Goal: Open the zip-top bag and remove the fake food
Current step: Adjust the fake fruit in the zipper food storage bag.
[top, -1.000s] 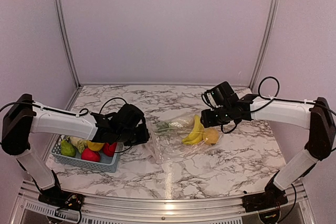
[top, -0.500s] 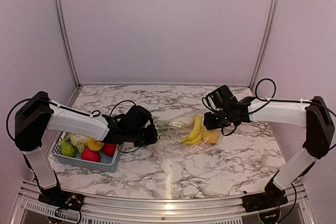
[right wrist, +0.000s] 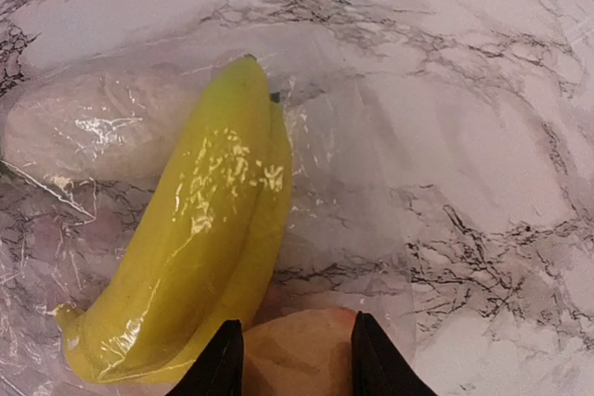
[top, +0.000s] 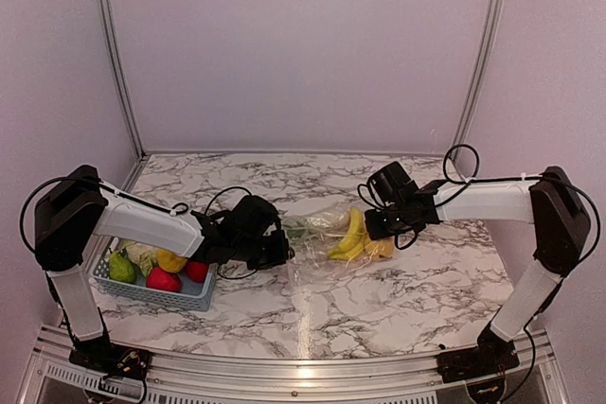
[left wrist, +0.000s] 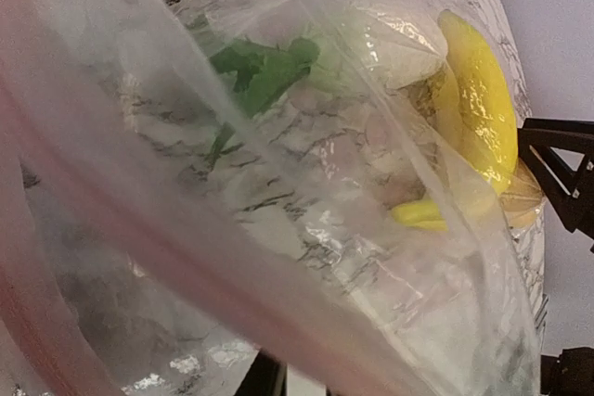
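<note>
The clear zip-top bag (top: 317, 254) lies mid-table, with fake food inside: yellow bananas (top: 352, 234), a pale cabbage (top: 322, 222) and an orange (top: 383, 249). My left gripper (top: 279, 251) is at the bag's left end, shut on the plastic. In the left wrist view the bag's pink zip strip (left wrist: 139, 238) runs blurred across the lens, and the left gripper (left wrist: 297, 382) barely shows under it. My right gripper (top: 372, 227) is low over the bag's right end. Its fingers (right wrist: 220, 364) straddle the orange (right wrist: 302, 354) through the plastic, beside the bananas (right wrist: 195, 248).
A light blue basket (top: 180, 297) stands at the near left under the left arm, holding a green pear (top: 121, 267), a red apple (top: 163, 279) and a yellow lemon (top: 172, 260). Metal frame posts (top: 112, 54) rise at the back corners.
My left gripper has moved right, up to the bag's left end. My right gripper has moved lower, its jaws narrowing onto the orange.
</note>
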Available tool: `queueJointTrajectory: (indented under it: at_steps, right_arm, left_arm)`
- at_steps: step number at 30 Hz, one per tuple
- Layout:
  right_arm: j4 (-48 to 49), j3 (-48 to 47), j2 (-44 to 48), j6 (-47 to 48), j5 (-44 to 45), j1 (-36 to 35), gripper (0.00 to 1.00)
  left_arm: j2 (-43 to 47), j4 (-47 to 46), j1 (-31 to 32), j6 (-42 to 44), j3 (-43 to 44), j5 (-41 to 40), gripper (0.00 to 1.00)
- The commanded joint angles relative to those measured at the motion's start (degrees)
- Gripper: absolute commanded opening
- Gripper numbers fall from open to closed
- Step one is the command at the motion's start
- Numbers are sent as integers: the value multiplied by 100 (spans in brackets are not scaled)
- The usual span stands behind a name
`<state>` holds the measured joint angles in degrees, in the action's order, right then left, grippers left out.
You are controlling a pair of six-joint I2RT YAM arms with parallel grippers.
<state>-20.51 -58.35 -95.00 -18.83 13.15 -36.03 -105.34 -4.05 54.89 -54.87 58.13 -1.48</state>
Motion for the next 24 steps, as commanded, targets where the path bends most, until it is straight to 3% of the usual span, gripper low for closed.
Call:
queueJointTrajectory:
  at_steps: [1,8,13,17,24]
  right_arm:
    - [-167,-76,-233,83,16,-68,40]
    - [-390,-263,-332,113,238,-238,56]
    - [-736,-571,111,114,313,-241,57]
    - [-938,-685,520,94,201,-157,64]
    - [-778,57,1254,-168,-371,186,64]
  left_arm:
    - [-176,-156,58,34,102,115,16]
    - [-237,-196,92,45,121,121,17]
    - [-189,-169,92,73,72,121,18]
    - [-180,-178,94,93,59,121,18]
    - [-161,-173,98,143,65,104,17]
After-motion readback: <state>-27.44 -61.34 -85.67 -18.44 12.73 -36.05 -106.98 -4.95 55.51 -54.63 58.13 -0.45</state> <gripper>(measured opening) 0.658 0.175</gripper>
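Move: The peach lies in the bag directly under the right hand, its middle some 3 cm below the hand point and hardly off to either side. The banana is about 6 cm to the right hand's left and 3 cm farther out. Beyond it, the white vegetable sits roughly 12 cm left and 8 cm ahead. From the left hand at the bag's mouth, the peach is about 19 cm to the right, 5 cm ahead and slightly lower. From the peach, which it is close over with fingertips at its top, the right hand sinks barely 1 cm more while its partly open fingers spread to about two thirds, then lifts quickly straight up some 7 cm, clear of fruit and bag. The left hand keeps its fingers nearly shut at the bag's mouth, easing down about 1 cm. ##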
